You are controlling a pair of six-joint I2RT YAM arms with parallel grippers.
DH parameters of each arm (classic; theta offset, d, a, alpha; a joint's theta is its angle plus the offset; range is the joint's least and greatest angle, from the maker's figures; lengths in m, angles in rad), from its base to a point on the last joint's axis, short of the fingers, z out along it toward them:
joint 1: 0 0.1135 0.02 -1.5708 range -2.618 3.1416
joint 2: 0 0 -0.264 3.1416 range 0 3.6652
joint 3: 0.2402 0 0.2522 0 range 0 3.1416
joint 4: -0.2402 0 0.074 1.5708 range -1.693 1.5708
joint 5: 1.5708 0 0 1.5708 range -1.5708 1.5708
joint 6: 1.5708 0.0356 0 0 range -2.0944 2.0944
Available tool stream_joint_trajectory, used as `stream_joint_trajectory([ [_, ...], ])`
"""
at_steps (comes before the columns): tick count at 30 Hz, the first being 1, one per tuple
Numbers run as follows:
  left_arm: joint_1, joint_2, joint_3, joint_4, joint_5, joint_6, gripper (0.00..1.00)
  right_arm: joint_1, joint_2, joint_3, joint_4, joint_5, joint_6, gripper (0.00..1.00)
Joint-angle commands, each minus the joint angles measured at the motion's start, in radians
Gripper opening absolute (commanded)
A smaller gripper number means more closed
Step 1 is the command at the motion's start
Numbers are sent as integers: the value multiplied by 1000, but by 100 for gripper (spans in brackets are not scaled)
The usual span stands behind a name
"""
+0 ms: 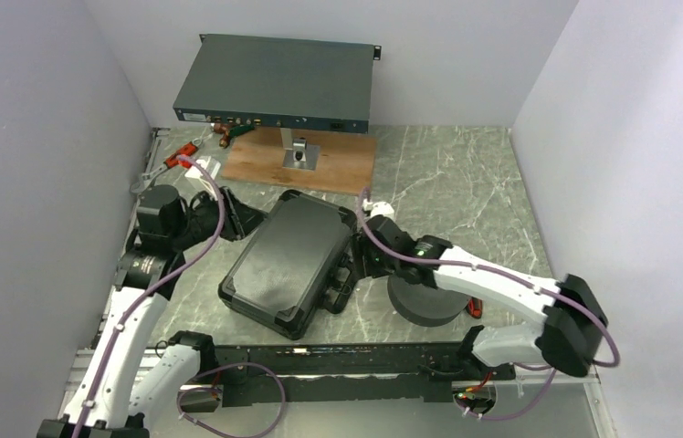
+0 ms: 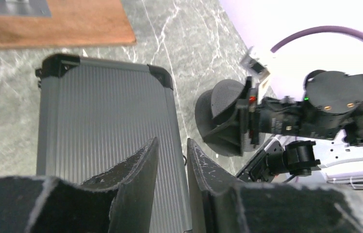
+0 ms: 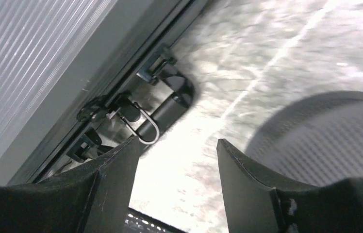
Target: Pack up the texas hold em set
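Observation:
The black briefcase (image 1: 288, 260) of the texas hold em set lies flat in the middle of the table with its ribbed side up. My left gripper (image 1: 245, 222) hovers over the case's far left corner. Its jaws (image 2: 172, 141) are slightly parted and hold nothing. My right gripper (image 1: 362, 265) sits low beside the case's right side, by the carry handle (image 3: 170, 104). It is open (image 3: 179, 141), with only bare table between the fingers. The case wall (image 3: 34, 48) fills the left of the right wrist view.
A thick dark round disc (image 1: 429, 306) lies just right of the right gripper and under that arm. A flat grey rack-mount box (image 1: 274, 82) stands on a wooden board (image 1: 256, 160) at the back. Red-handled tools (image 1: 183, 155) lie at the back left. Walls close in on both sides.

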Motion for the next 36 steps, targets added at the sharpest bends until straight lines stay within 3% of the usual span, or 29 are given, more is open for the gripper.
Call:
stream_joint_trajectory([
  [1, -4, -48, 90, -65, -54, 74, 35, 1, -171, 104, -265, 247, 65, 63],
  [5, -4, -51, 73, -50, -68, 83, 35, 1, -287, 109, -288, 293, 66, 63],
  [12, -6, -50, 50, -54, -86, 112, 41, 1, -346, 16, -149, 195, 62, 62],
  [21, -20, -96, -26, -47, -82, 173, 71, 1, -358, -68, -23, 128, 58, 63],
  [25, -49, -110, -80, -32, -82, 174, 78, 1, -320, -59, 2, 57, 32, 65],
  [30, -104, -131, -152, 14, -134, 131, 84, 1, -312, -75, 40, 22, 14, 85],
  [34, -164, -116, -183, 32, -170, 103, 81, 1, -312, -80, 43, 52, 12, 99],
  [36, -190, -98, -187, 34, -174, 100, 78, 1, -303, -76, 42, 58, 11, 100],
])
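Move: The shut case lies almost straight below the left hand: its middle is roughly 1 cm ahead, 3 cm to the right and 24 cm down. From the right hand the case's middle is about 17 cm left, 2 cm ahead and 6 cm lower. The case handle is some 6 cm left of the right hand, 1 cm back and 6 cm below; the black spool is 16 cm right, 4 cm back, 6 cm lower. Both hands rise, the right 10 cm and rightward, then sink while opening, the left 7 cm net towards the case. ##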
